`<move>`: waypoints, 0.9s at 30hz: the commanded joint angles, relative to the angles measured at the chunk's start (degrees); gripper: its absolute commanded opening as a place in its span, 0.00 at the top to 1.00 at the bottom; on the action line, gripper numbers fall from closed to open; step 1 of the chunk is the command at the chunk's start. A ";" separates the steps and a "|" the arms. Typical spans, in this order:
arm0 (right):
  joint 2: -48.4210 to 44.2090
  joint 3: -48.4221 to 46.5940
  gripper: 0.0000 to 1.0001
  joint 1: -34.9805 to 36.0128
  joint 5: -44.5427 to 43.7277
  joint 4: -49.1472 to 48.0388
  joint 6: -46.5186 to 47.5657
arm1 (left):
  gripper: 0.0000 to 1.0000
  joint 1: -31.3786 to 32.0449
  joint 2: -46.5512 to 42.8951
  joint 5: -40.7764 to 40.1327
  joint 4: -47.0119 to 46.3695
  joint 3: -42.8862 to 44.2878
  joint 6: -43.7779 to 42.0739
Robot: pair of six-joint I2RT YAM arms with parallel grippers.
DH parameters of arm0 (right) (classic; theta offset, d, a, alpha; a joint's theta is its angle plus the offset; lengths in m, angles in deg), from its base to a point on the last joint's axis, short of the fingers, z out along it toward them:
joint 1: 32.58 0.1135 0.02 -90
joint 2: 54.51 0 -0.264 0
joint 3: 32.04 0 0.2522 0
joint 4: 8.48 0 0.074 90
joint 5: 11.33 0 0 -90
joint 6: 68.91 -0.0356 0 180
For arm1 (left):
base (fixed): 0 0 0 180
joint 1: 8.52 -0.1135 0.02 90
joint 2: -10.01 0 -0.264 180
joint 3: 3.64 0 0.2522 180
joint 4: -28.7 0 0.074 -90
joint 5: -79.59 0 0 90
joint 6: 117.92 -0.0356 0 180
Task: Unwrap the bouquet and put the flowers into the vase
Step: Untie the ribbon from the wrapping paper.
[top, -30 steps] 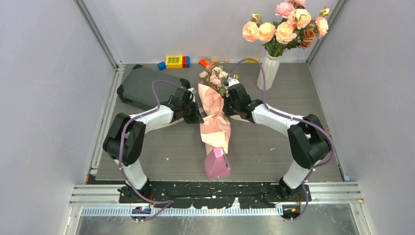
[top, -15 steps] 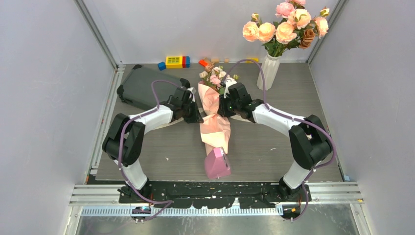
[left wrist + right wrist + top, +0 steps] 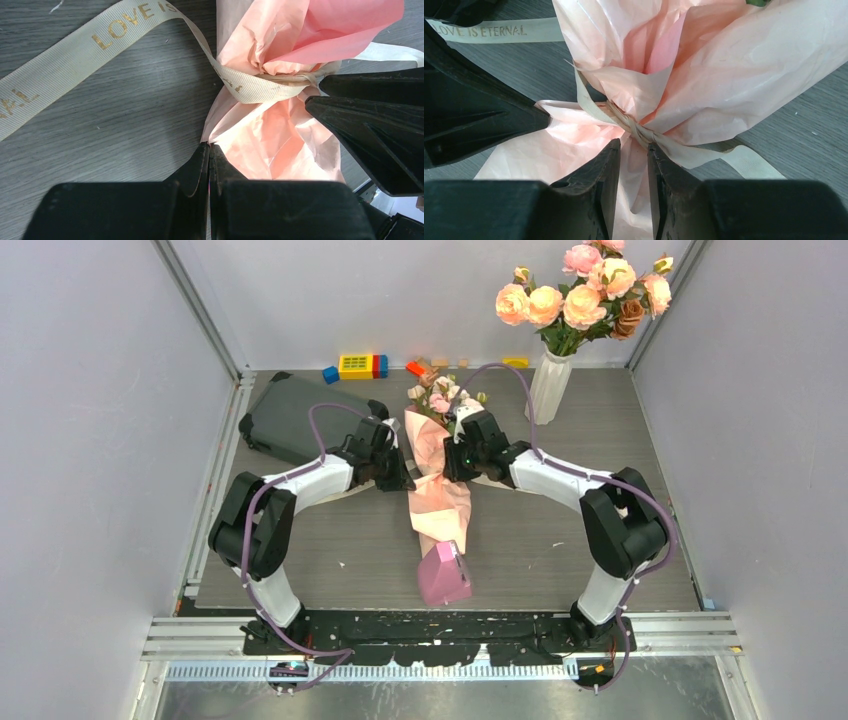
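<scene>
The bouquet lies lengthwise mid-table in pale pink paper, its flowers poking out at the far end. A beige ribbon still cinches its waist with a knot, and one printed tail trails over the table. My left gripper is shut at the paper's left edge, with a pink sliver showing between its fingers. My right gripper stands slightly open just below the knot, with only paper in the gap. The white ribbed vase stands at the back right and holds large peach roses.
A pink wedge-shaped object sits at the bouquet's near end. A dark grey case lies at the back left. Coloured toy blocks line the back edge. Grey walls close in both sides.
My right gripper has gone from shut to slightly open and edged left against the bouquet's waist. The left gripper and the bouquet have stayed put.
</scene>
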 commanded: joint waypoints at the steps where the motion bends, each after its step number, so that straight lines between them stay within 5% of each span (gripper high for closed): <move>1: 1.27 -3.06 0.69 0.58 -1.91 -1.06 0.43 | 1.00 -0.28 -2.23 0.11 -0.07 0.36 -0.14; 8: 1.13 -2.21 0.99 0.65 -10.03 -3.04 -2.47 | 1.00 -0.28 -2.50 -0.33 0.15 0.09 -0.14; 27: -3.38 4.93 1.00 0.58 -26.81 -7.94 -12.06 | 1.00 -0.81 -3.28 -1.36 0.25 -0.85 0.21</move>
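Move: The ribbon wrap at the bouquet's waist is practically between my right fingertips, about 1 cm ahead and 1 cm lower. From that hand the flowers lie some 17 cm straight ahead, the pink box about 18 cm straight back, and the vase roughly 13 cm ahead and 18 cm right. From my left hand the ribbon wrap is about 6 cm right and 3 cm ahead. I dip my right hand slightly forward and down and shut its part-open fingers on the ribbon at the knot, then draw it to the right, about 5 cm away from my left hand, edging some 3 cm forward overall as the wrist turns about 20 degrees clockwise. My left hand stays put, shut at the wrapping paper's left edge. ##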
